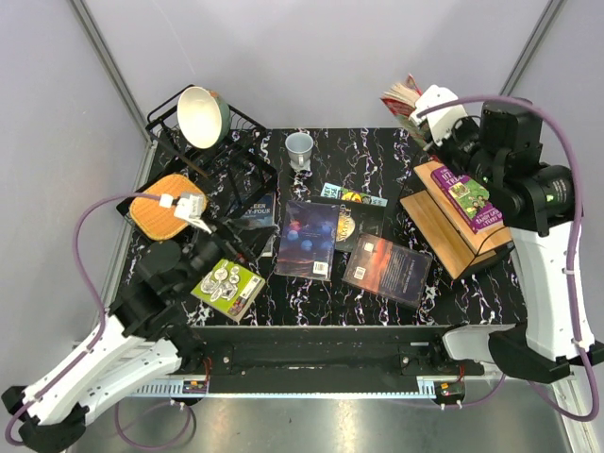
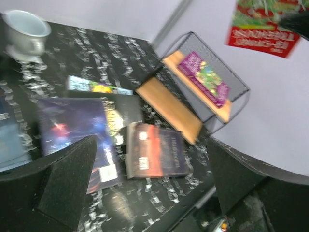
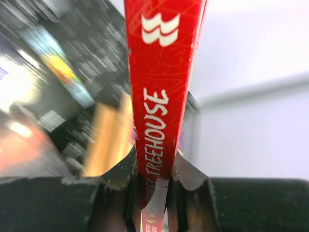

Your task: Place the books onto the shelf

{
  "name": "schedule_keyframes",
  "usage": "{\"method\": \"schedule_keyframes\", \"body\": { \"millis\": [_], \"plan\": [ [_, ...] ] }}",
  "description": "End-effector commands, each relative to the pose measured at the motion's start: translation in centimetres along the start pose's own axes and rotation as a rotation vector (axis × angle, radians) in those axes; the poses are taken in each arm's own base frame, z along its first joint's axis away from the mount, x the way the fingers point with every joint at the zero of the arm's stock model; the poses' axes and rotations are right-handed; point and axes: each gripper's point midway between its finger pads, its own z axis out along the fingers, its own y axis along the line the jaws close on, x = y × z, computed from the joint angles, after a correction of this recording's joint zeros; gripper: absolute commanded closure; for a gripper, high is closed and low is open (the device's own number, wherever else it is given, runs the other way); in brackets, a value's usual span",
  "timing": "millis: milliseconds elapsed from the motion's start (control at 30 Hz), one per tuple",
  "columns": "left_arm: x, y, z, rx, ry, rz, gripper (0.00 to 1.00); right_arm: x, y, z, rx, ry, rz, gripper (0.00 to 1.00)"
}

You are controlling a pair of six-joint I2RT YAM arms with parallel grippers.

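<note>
My right gripper (image 3: 155, 181) is shut on the spine of a red book (image 3: 161, 72), held edge-up. From above, this red book (image 1: 401, 97) hangs behind the shelf (image 1: 444, 231) at the table's right. A purple-green book (image 1: 467, 196) lies on the shelf's top board. A dark brown book (image 1: 387, 269), a blue-purple one (image 1: 307, 239), a black one with a gold disc (image 1: 357, 222), a teal one (image 1: 351, 195) and a blue-grey one (image 1: 255, 212) lie flat mid-table. My left gripper (image 2: 154, 183) is open and holds nothing. It hovers beside a lime green book (image 1: 228, 288).
A black wire dish rack (image 1: 250, 127) holding a cream bowl (image 1: 203, 115) stands at the back left. An orange-brown cutting board (image 1: 156, 217) lies at the left edge. A small grey cup (image 1: 299, 146) sits at the back middle.
</note>
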Motion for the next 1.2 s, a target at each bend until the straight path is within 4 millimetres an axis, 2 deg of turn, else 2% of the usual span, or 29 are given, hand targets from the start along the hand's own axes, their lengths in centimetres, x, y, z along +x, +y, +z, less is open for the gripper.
{"method": "schedule_keyframes", "body": {
  "millis": [0, 67, 100, 200, 467, 667, 900, 1033, 1167],
  "plan": [
    [3.0, 4.7, -1.9, -0.150, 0.064, 0.082, 0.01, 6.3, -5.9, -1.6, 0.249, 0.350, -0.268, 1.00],
    [3.5, 4.7, -2.2, -0.136, 0.066, 0.060, 0.01, 7.5, -7.1, -1.9, 0.282, 0.407, -0.269, 1.00],
    [4.2, 4.9, -2.3, -0.135, 0.080, 0.057, 0.01, 8.9, -8.0, -2.3, 0.303, 0.454, -0.250, 1.00],
    [4.6, 5.0, -2.5, -0.130, 0.090, 0.061, 0.01, 11.5, -8.9, -2.0, 0.305, 0.539, -0.225, 1.00],
    [4.6, 5.0, -2.8, -0.117, 0.098, 0.092, 0.01, 16.8, -8.1, 0.8, 0.261, 0.708, -0.147, 0.99],
    [5.1, 5.2, -3.3, -0.110, 0.093, 0.079, 0.01, 19.9, -7.1, 2.2, 0.237, 0.820, -0.123, 0.92],
    [5.7, 5.7, -3.9, -0.111, 0.090, 0.059, 0.01, 22.8, -5.3, 3.5, 0.192, 0.879, -0.106, 0.78],
    [5.7, 5.9, -4.1, -0.118, 0.089, 0.059, 0.01, 23.9, -3.4, 3.6, 0.114, 0.892, -0.088, 0.57],
    [6.0, 5.9, -3.9, -0.118, 0.098, 0.059, 0.01, 24.7, -1.3, 3.7, 0.033, 0.897, -0.055, 0.46]
  ]
}}
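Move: The right hand already holds the red book; the upper shelf lies about 19 cm to its right, level with it fore and aft, some 27 cm below. The purple book lies on that shelf, roughly 17 cm right of the hand and 25 cm below; the lower shelf board is about 9 cm right, 8 cm back, 38 cm below. From the empty left hand the upper shelf is some 50 cm right, 11 cm ahead, 13 cm lower. Right hand swings the red book right, then 18 cm down onto the upper shelf, opening; left hand sinks. ##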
